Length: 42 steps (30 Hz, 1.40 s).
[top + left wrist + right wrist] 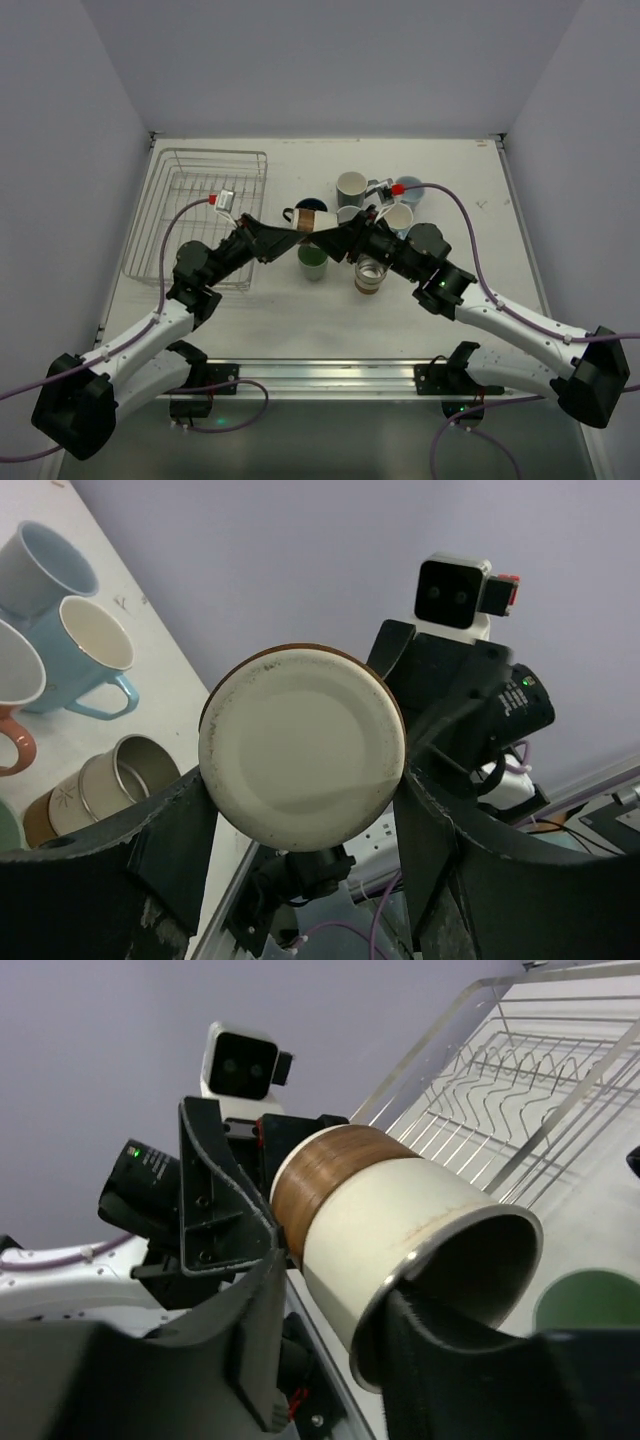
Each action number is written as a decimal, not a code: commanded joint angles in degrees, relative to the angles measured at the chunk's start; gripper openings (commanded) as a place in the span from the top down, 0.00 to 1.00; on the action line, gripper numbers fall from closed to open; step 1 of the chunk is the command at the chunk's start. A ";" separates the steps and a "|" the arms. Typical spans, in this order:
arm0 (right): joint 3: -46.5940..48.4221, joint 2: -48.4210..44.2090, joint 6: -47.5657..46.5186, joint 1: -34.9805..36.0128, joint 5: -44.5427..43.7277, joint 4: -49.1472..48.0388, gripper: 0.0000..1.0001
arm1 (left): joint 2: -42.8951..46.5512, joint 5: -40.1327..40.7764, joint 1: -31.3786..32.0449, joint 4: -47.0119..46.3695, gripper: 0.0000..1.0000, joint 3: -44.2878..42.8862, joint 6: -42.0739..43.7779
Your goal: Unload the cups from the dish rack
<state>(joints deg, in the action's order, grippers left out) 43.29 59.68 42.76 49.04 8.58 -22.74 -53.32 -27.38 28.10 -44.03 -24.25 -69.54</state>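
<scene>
A beige-and-brown cup (312, 220) hangs on its side above the table between both grippers. My left gripper (297, 233) is shut on its base end; in the left wrist view its fingers press both sides of the cup's pale bottom (300, 745). My right gripper (328, 240) is at the rim end. In the right wrist view one finger (440, 1360) reaches inside the cup's (400, 1220) mouth, and the other (255, 1310) stands outside with a small gap. The dish rack (200, 210) at the far left holds no cups; it also shows in the right wrist view (540, 1090).
Several cups stand on the table right of the rack: a green one (312, 262), a beige-and-brown tumbler (368, 275), a white mug (351, 187), a cream mug (397, 218), a light blue mug (408, 190) and a navy one (306, 206).
</scene>
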 commanded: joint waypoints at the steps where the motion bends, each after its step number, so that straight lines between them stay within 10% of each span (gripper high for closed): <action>1: 0.40 -0.96 0.74 -0.17 0.04 -6.87 0.63 | -0.12 1.54 0.91 -5.72 0.73 1.40 -0.51; 4: -2.50 -3.77 0.66 -0.08 -3.03 -7.67 0.95 | 1.20 1.71 0.91 -2.92 0.45 1.23 1.85; 5: -3.20 -4.65 0.39 -0.17 -4.00 -7.49 1.00 | 2.51 2.23 0.91 -1.25 0.23 0.35 2.99; 8: -4.27 -8.87 -2.94 -0.17 -5.50 -0.49 1.00 | 6.28 6.00 0.91 11.21 0.00 -4.29 10.89; 16: 11.71 -9.07 -17.34 -0.17 -16.90 49.11 1.00 | 9.82 21.56 0.91 52.22 0.00 -19.68 39.02; 22: 26.66 1.56 -20.95 -0.17 -21.50 71.74 1.00 | 9.99 29.03 0.91 63.53 0.00 -19.79 48.62; 42: 45.13 28.64 -26.68 -0.08 -22.38 90.16 1.00 | 17.37 28.43 0.82 66.18 0.00 -17.15 53.54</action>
<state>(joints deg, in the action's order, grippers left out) 85.86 86.80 19.73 48.95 -15.07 63.99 -36.71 0.80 28.95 21.96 -41.76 -17.89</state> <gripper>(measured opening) 0.100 0.998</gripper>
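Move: The white cup lies sideways between the hands, its middle about 4 cm right of the left hand and 4 cm left of the right hand, level with both. From the right hand, the cup stack is about 11 cm right, 3 cm ahead and 26 cm below. The green cup is some 6 cm ahead, 3 cm left and 27 cm below, and the red-handled cup 15 cm ahead, 7 cm right, equally low. Right pinches the cup's rim, left opens and withdraws leftward, right carries it 17 cm down-right towards the stack. ##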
